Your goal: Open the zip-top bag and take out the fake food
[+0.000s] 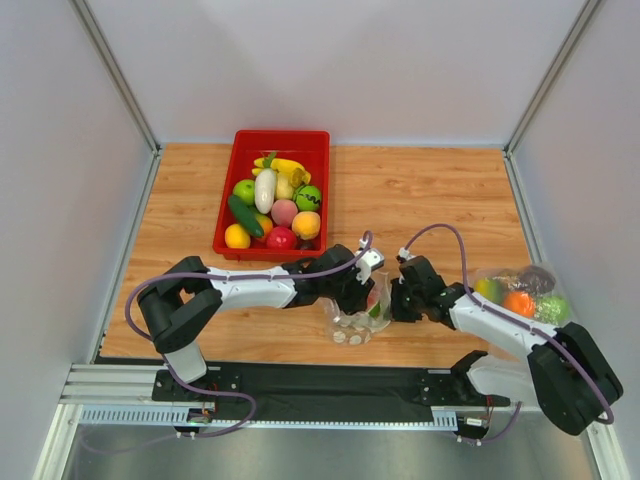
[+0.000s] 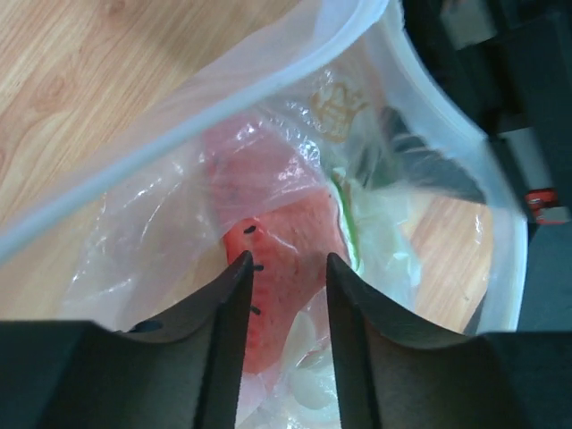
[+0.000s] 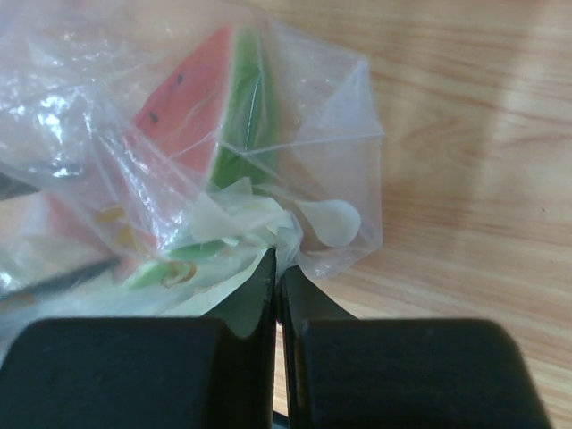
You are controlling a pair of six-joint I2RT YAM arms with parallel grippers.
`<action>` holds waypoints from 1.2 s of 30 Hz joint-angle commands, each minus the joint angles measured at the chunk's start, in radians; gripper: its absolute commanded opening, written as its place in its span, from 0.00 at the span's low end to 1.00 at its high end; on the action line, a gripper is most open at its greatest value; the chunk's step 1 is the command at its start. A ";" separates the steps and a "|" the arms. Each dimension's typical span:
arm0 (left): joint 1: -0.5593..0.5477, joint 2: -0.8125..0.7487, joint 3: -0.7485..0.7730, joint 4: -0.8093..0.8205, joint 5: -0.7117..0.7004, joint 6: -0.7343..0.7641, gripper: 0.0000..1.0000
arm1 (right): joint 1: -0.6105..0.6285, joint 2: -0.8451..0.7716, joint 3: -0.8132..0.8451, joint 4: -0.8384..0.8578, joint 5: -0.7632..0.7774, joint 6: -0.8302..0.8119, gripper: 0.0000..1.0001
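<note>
The zip-top bag (image 1: 356, 320) lies near the table's front, between the two arms, with its mouth held wide. Inside it sits the fake food, a red watermelon slice (image 2: 288, 219) with a green rind (image 3: 241, 107). My left gripper (image 2: 288, 261) reaches into the bag's mouth (image 2: 268, 85), jaws apart, and the slice shows in the gap just beyond the fingertips. In the top view, the left gripper (image 1: 372, 290) is over the bag's upper edge. My right gripper (image 3: 278, 257) is shut on a fold of the bag (image 3: 344, 125) at its right side, also seen from above (image 1: 400, 300).
A red tray (image 1: 283, 136) full of toy fruit and vegetables stands at the back, left of centre. A second plain clear bag (image 1: 520, 290) with orange, purple and green pieces lies at the right, by the right arm. Grey walls close in both sides.
</note>
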State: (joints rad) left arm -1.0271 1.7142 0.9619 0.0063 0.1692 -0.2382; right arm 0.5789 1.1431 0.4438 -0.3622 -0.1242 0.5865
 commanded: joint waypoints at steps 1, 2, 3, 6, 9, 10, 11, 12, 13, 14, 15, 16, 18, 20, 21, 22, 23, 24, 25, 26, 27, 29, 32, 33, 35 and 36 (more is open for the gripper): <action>-0.001 -0.027 -0.020 0.101 0.053 -0.035 0.47 | -0.004 0.055 0.013 0.086 0.038 -0.002 0.00; 0.001 -0.024 -0.022 0.124 0.062 -0.036 0.52 | -0.005 0.078 0.021 0.095 0.037 -0.002 0.00; 0.001 -0.012 -0.020 0.130 0.064 -0.035 0.54 | -0.004 0.090 0.026 0.110 0.031 -0.007 0.00; 0.001 0.018 0.012 0.110 0.055 -0.024 0.57 | -0.005 0.124 0.036 0.124 0.029 -0.011 0.00; 0.001 0.038 0.024 0.106 0.044 -0.016 0.59 | -0.004 0.138 0.039 0.135 0.029 -0.014 0.00; 0.001 0.038 0.024 0.106 0.041 -0.015 0.59 | -0.004 0.141 0.038 0.140 0.026 -0.014 0.00; 0.001 0.036 0.023 0.110 0.027 -0.018 0.59 | -0.004 0.142 0.038 0.141 0.026 -0.016 0.00; 0.001 0.032 0.020 0.115 0.020 -0.019 0.59 | -0.004 0.144 0.033 0.144 0.026 -0.016 0.00; -0.001 0.022 0.017 0.122 0.007 -0.023 0.59 | -0.004 0.148 0.032 0.147 0.026 -0.014 0.00; 0.001 0.018 0.012 0.130 -0.020 -0.029 0.60 | -0.005 0.152 0.029 0.150 0.024 -0.016 0.00; 0.001 0.012 0.012 0.133 -0.039 -0.035 0.60 | -0.004 0.153 0.029 0.154 0.024 -0.014 0.00; 0.001 0.013 0.017 0.130 -0.052 -0.038 0.61 | -0.004 0.158 0.024 0.157 0.023 -0.013 0.00; 0.001 0.025 0.046 0.106 -0.071 -0.039 0.62 | -0.004 0.158 0.021 0.161 0.017 -0.013 0.00; 0.001 0.054 0.073 0.087 -0.054 -0.042 0.64 | -0.004 0.158 0.019 0.164 0.017 -0.013 0.00; 0.001 0.065 0.080 0.084 -0.050 -0.050 0.65 | -0.004 0.159 0.019 0.166 0.017 -0.014 0.00; -0.002 0.077 0.086 0.078 -0.050 -0.053 0.67 | -0.004 0.158 0.018 0.163 0.015 -0.017 0.00; -0.004 0.084 0.096 0.060 -0.066 -0.053 0.69 | -0.004 0.156 0.016 0.164 0.017 -0.017 0.00; -0.008 0.088 0.101 0.048 -0.080 -0.056 0.71 | -0.004 0.155 0.015 0.166 0.017 -0.017 0.00; -0.010 0.088 0.106 0.034 -0.098 -0.058 0.72 | -0.004 0.153 0.013 0.167 0.015 -0.017 0.00; -0.011 0.084 0.101 0.023 -0.137 -0.062 0.72 | -0.004 0.152 0.009 0.170 0.014 -0.017 0.00; -0.014 0.067 0.095 0.024 -0.155 -0.069 0.72 | -0.004 0.153 0.006 0.175 0.009 -0.017 0.00; -0.013 0.055 0.081 0.018 -0.220 -0.101 0.73 | -0.004 0.152 0.004 0.177 0.008 -0.017 0.00; -0.013 0.047 0.078 -0.003 -0.283 -0.144 0.82 | -0.004 0.150 -0.001 0.181 0.003 -0.017 0.00; -0.013 0.053 0.074 -0.002 -0.289 -0.153 0.85 | -0.004 0.147 -0.002 0.180 0.003 -0.017 0.00; -0.013 0.064 0.070 -0.002 -0.290 -0.174 0.86 | -0.005 0.139 -0.005 0.180 0.001 -0.016 0.00; -0.013 0.077 0.072 -0.002 -0.289 -0.179 0.86 | -0.004 0.136 -0.005 0.175 0.001 -0.016 0.00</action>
State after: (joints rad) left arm -1.0386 1.7935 1.0298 0.0071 -0.0666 -0.3649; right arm 0.5777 1.2747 0.4652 -0.1734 -0.1474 0.5888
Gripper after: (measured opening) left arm 0.855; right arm 0.006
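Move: The watermelon slice lies in the zip-top bag just off the left fingertips, about 3 cm to that hand's right, level with it fore and aft, and about 3 cm below. From the right hand, shut on the gathered bag film, the slice is some 4 cm left, 2 cm ahead and 1 cm higher. The pale round slices in the bag sit roughly 7 cm back, 3 cm left of and 5 cm below the left hand. The red tray's middle is some 22 cm ahead of that hand and 19 cm left. The bag is fed towards the left gripper by the right hand, which keeps its pinch on the film and slides forward and left some 3.5 cm, low over the table, then eases to a stop. At the bag's mouth, over the watermelon slice, the left fingers spread from half to nearly fully open as that hand works about 4 cm forward, swinging roughly 15 degrees counter-clockwise and dipping slightly at the end. ##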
